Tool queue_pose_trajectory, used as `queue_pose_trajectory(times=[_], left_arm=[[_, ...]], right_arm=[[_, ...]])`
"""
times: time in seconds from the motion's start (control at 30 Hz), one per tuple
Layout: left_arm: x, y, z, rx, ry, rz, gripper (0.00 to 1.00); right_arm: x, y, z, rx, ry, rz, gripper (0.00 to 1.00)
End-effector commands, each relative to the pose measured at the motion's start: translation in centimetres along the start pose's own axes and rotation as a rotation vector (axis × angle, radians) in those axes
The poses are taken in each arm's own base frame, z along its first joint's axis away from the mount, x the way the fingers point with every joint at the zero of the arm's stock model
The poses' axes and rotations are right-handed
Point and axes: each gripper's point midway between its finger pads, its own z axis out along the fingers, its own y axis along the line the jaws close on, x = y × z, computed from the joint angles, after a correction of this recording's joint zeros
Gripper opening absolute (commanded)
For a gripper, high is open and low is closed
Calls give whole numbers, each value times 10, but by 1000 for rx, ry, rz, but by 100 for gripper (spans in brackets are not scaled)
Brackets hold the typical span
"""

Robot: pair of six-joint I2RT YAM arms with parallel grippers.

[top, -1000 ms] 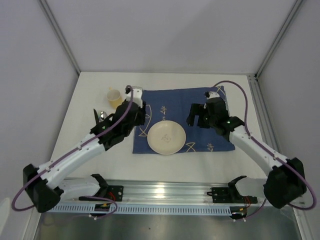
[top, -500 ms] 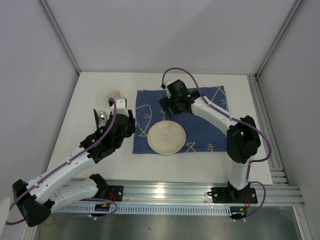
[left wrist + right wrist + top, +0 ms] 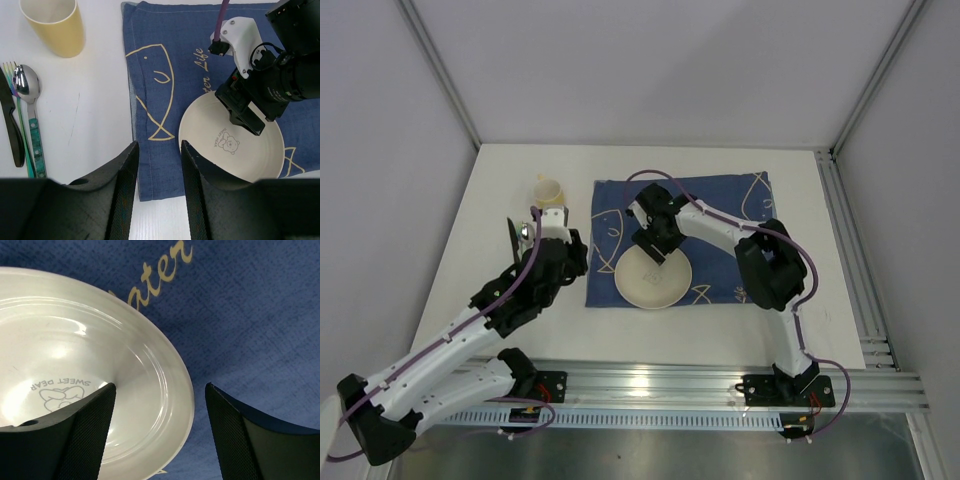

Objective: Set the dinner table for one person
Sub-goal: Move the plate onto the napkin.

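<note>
On the white dinner table (image 3: pixel 500 190) lies a dark blue cloth (image 3: pixel 720 215) with a cream plate (image 3: pixel 655 285) on its near part. My right gripper (image 3: pixel 656 252) hangs over the plate's far rim. In the right wrist view it (image 3: pixel 160 387) is open, and the plate's rim (image 3: pixel 180 390) sits between its fingers, touching neither. My left gripper (image 3: pixel 159 146) is open and empty, high above the cloth's left edge (image 3: pixel 135 100). A yellow cup (image 3: pixel 52 25) stands left of the cloth.
A spoon (image 3: pixel 27 95), a fork (image 3: pixel 11 72) and a black-handled knife (image 3: pixel 14 132) lie side by side on the table below the cup. Silver frame rails (image 3: pixel 840 250) edge the table on the right. Grey walls close in the left, right and back.
My right arm has swung from the cloth's right side across to the plate and its jaws have narrowed. My left arm has drawn back a little toward the near left.
</note>
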Motion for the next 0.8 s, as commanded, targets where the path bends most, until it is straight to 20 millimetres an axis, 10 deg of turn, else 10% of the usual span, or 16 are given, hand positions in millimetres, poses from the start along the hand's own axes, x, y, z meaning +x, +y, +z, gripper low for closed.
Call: queue_pose_trajectory(times=[0.0, 0.17, 0.4, 0.77], left_arm=[[-9, -4, -3, 34, -39, -5, 43], [-7, -4, -3, 37, -37, 8, 42], [-9, -2, -3, 33, -50, 18, 42], [-11, -7, 1, 39, -51, 34, 42]], right_arm=[[-25, 0, -5, -17, -61, -39, 74], [-41, 1, -1, -38, -68, -46, 64], [-34, 6, 9, -63, -28, -50, 0], [-48, 8, -12, -106, -103, -29, 0]])
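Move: The plate already lies on the napkin, its far right rim between the right hand's open fingers; its middle is about 7 cm back and 5 cm to the left of that hand, barely below. The napkin's middle is some 5 cm ahead and 5 cm to the right. The mug stands roughly 18 cm farther out and 36 cm to the left, the spoon level and about 40 cm left. From the left hand, the plate is around 3 cm ahead, 18 cm right and 19 cm below. The plate's far right rim is worked leftward by the right hand, which slides low over the napkin about 3 cm left and some 2 cm forward, then eases back slightly. Partway through, its fingers go from three-quarters open to shut across the rim, one from the plate's inside and one from outside, and stay there pinching it. ##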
